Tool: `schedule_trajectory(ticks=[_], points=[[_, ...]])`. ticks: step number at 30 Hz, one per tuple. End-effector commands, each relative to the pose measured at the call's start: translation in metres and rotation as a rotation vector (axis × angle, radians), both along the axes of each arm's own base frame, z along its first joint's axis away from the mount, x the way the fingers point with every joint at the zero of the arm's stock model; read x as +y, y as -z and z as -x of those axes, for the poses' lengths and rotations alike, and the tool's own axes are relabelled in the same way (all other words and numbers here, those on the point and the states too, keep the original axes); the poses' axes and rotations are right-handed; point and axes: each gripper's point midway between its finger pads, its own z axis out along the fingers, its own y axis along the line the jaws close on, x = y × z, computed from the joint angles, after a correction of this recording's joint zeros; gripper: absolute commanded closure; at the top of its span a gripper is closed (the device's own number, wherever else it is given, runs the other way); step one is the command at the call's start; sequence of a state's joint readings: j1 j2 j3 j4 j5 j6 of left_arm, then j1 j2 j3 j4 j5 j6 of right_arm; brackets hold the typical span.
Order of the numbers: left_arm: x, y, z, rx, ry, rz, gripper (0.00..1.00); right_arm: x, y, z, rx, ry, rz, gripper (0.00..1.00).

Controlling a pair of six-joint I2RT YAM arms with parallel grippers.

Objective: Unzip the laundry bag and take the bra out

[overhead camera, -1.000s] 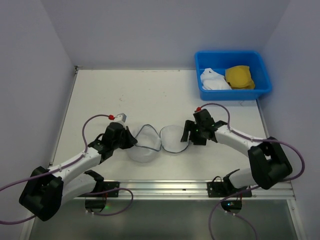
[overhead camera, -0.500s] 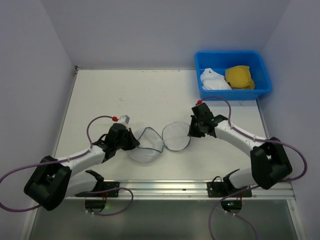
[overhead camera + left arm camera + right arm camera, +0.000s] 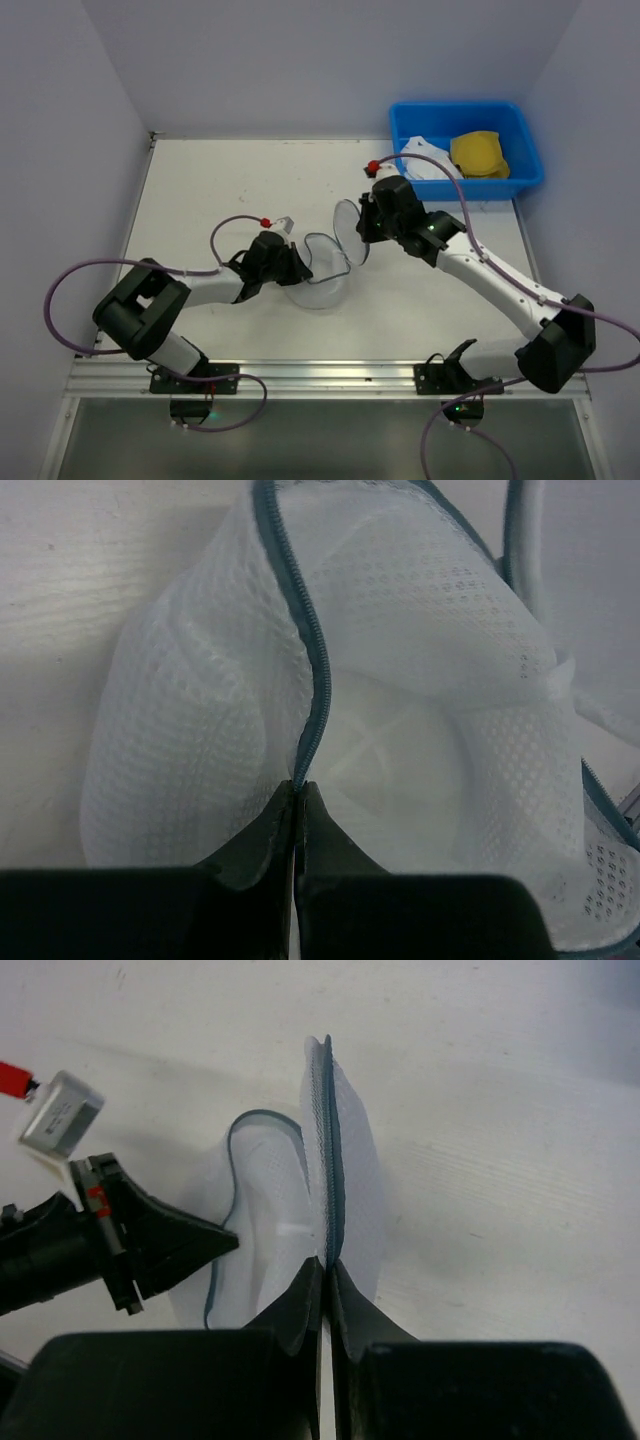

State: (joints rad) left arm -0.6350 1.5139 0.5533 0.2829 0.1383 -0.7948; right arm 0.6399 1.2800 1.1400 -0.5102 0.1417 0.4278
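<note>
The laundry bag (image 3: 322, 272), translucent white mesh with a teal zipper rim, hangs opened between both arms at the table's middle. My left gripper (image 3: 296, 270) is shut on the zipper edge of its lower half (image 3: 300, 770). On the upper flap's rim (image 3: 328, 1250) my right gripper (image 3: 358, 228) is shut, holding that flap (image 3: 348, 232) upright. In the left wrist view the mesh (image 3: 400, 680) shows only white inside. The mustard-yellow bra (image 3: 478, 153) lies in the blue bin (image 3: 466, 186) at the back right.
A crumpled white cloth (image 3: 428, 160) lies beside the bra in the bin. Purple cables loop from both arms over the table. The left gripper's black finger (image 3: 150, 1240) shows in the right wrist view, left of the bag.
The left arm has moved the bag's lower half a little to the right. The right gripper shut on the flap's rim and raised it upright; the left stayed shut.
</note>
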Motion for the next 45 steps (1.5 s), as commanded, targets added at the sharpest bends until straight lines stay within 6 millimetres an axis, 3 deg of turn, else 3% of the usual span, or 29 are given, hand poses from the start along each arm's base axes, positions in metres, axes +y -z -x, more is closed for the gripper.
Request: schedule_trajectory(ticks=[1, 4, 5, 9, 13, 19, 26, 28, 35, 41, 45], points=[[-0.020, -0.012, -0.012, -0.033, -0.011, 0.085, 1.00, 0.037, 0.016, 0.004, 0.024, -0.142, 0.109, 1.00], [-0.018, -0.003, -0.008, -0.013, -0.027, 0.098, 1.00, 0.071, 0.028, 0.016, 0.055, -0.233, 0.124, 1.00], [-0.018, 0.000, -0.008, -0.014, -0.037, 0.110, 1.00, 0.082, 0.045, 0.019, 0.091, -0.266, 0.142, 1.00], [-0.008, 0.015, -0.004, 0.000, -0.079, 0.097, 1.00, 0.126, 0.079, 0.044, 0.174, -0.407, 0.156, 1.00], [0.004, 0.020, 0.000, -0.007, -0.122, 0.088, 1.00, 0.144, 0.102, 0.059, 0.227, -0.478, 0.157, 1.00], [0.022, -0.001, -0.002, -0.076, -0.182, 0.062, 1.00, 0.145, 0.126, 0.069, 0.280, -0.527, 0.173, 1.00], [0.049, -0.015, 0.007, -0.111, -0.244, 0.008, 0.91, 0.148, 0.141, 0.074, 0.309, -0.538, 0.153, 1.00], [0.056, -0.025, 0.007, -0.139, -0.258, 0.002, 0.89, 0.149, 0.140, 0.073, 0.304, -0.537, 0.151, 1.00], [0.082, -0.030, 0.021, -0.145, -0.305, -0.034, 0.75, 0.150, 0.130, 0.069, 0.273, -0.530, 0.142, 1.00], [0.088, -0.019, 0.028, -0.107, -0.313, -0.035, 0.65, 0.151, 0.125, 0.068, 0.262, -0.529, 0.138, 1.00], [0.086, -0.006, 0.029, -0.073, -0.306, -0.041, 0.66, 0.149, 0.114, 0.065, 0.236, -0.522, 0.137, 1.00]])
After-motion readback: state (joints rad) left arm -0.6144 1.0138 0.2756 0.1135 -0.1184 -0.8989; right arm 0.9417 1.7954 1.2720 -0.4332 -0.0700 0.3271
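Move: The right hand, pinching the zippered edge of the raised lid, has the laundry bag's opening about 10 cm to its left, 4 cm back and 16 cm below. The lid's hinge edge lies some 5 cm left and 6 cm back of this hand, similarly low. The left gripper, 15 cm left, 6 cm back and 16 cm below it, pinches the opening's left rim; from that gripper, the opening's middle is about 5 cm right and 2 cm ahead, roughly level. Keeping its pinch on the lid's edge, the right hand swings it about 15 cm left, 13 cm down and 7 cm back over the opening towards the left rim, turning some 30 degrees counter-clockwise, then holds there. The left hand first sinks 2 cm with the rim, then opens partway, lets go and moves left and up, finally sinking and drawing back a little beside the bag. ##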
